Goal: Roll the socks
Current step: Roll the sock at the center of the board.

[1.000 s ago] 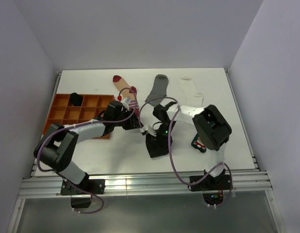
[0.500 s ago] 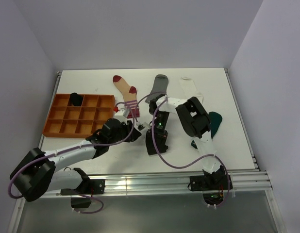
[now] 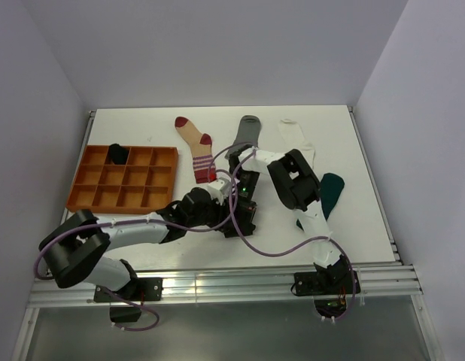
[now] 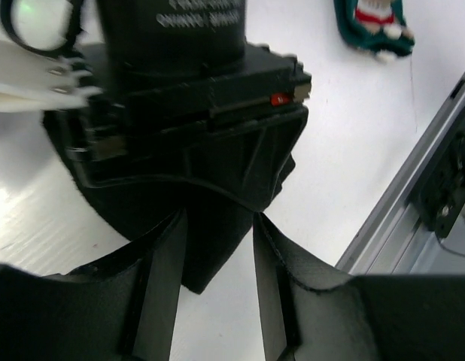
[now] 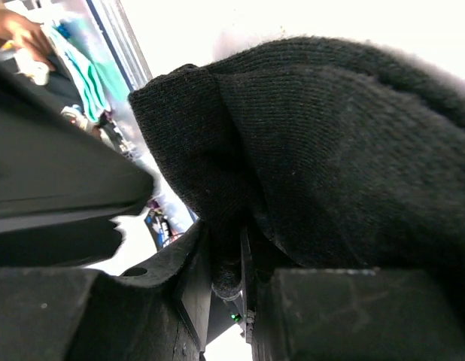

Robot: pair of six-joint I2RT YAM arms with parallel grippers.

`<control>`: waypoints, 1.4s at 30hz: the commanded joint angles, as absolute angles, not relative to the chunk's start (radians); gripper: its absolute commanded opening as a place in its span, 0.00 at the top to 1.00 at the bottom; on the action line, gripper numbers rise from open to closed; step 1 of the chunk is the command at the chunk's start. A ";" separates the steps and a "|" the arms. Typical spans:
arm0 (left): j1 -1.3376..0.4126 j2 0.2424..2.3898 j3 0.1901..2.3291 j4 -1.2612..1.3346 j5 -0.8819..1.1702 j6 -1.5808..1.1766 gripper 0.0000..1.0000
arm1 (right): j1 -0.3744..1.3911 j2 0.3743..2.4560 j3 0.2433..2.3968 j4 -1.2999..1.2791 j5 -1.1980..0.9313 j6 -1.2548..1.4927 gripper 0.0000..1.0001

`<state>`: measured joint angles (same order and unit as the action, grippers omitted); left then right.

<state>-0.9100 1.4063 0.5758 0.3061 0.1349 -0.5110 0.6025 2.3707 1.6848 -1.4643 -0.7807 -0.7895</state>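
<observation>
A black sock (image 3: 238, 224) lies bunched at the table's centre, between the two grippers. My right gripper (image 3: 244, 204) points down onto it; in the right wrist view it (image 5: 225, 244) is shut on a fold of the black sock (image 5: 330, 150). My left gripper (image 3: 228, 206) comes in from the left and is open. In the left wrist view the sock's pointed end (image 4: 210, 259) lies between the left fingers (image 4: 163, 286), with a gap on the right side. The beige red-striped sock (image 3: 196, 147), grey sock (image 3: 246, 135), white sock (image 3: 296, 139) and teal sock (image 3: 329, 194) lie flat.
An orange compartment tray (image 3: 146, 197) stands at the left, with a black bundle (image 3: 118, 154) in a back compartment. The teal sock (image 4: 372, 22) shows at the top right of the left wrist view. A metal rail (image 3: 217, 286) runs along the near edge.
My left gripper has swung from beside the tray to the black sock at the centre, and its jaws have widened. The right gripper stayed in nearly the same place and kept its grip.
</observation>
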 commanded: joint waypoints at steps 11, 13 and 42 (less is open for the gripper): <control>-0.920 1.574 0.644 0.394 0.281 -0.431 0.54 | 0.574 2.427 1.726 -1.440 -0.765 -0.804 0.76; -0.920 1.588 0.641 0.399 0.284 -0.436 0.55 | 0.571 2.427 1.724 -1.437 -0.769 -0.805 0.76; -0.641 1.858 0.675 0.552 0.853 -0.885 1.00 | 0.304 1.599 1.114 -0.653 -0.786 -0.633 0.48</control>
<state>-0.6506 1.8229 0.6407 0.5343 0.7586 -0.7849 0.2806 1.6924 1.2110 -0.8570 -0.8284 -0.6411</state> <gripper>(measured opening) 0.042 0.514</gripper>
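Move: The black sock lies bunched with its middle about 5 cm right of the left hand, 1 cm back and 6 cm below; those fingers are empty and half open. The right fingers still pinch its near edge, the sock's middle some 2 cm left and 1 cm ahead of them, level in height. From the left hand, the striped tan-and-red sock is roughly 20 cm ahead and 9 cm left, the grey sock 22 cm ahead and 6 cm right. Downwards by about 4 cm and slightly right, the open left hand sinks onto the black sock and shuts on a bunched fold; keeping that pinch, it tips about 30 degrees so its fingers point more steeply down and less forward, easing a couple of centimetres left. The right fingers then open off the sock and that hand withdraws forward, up and right, over 10 cm away. ##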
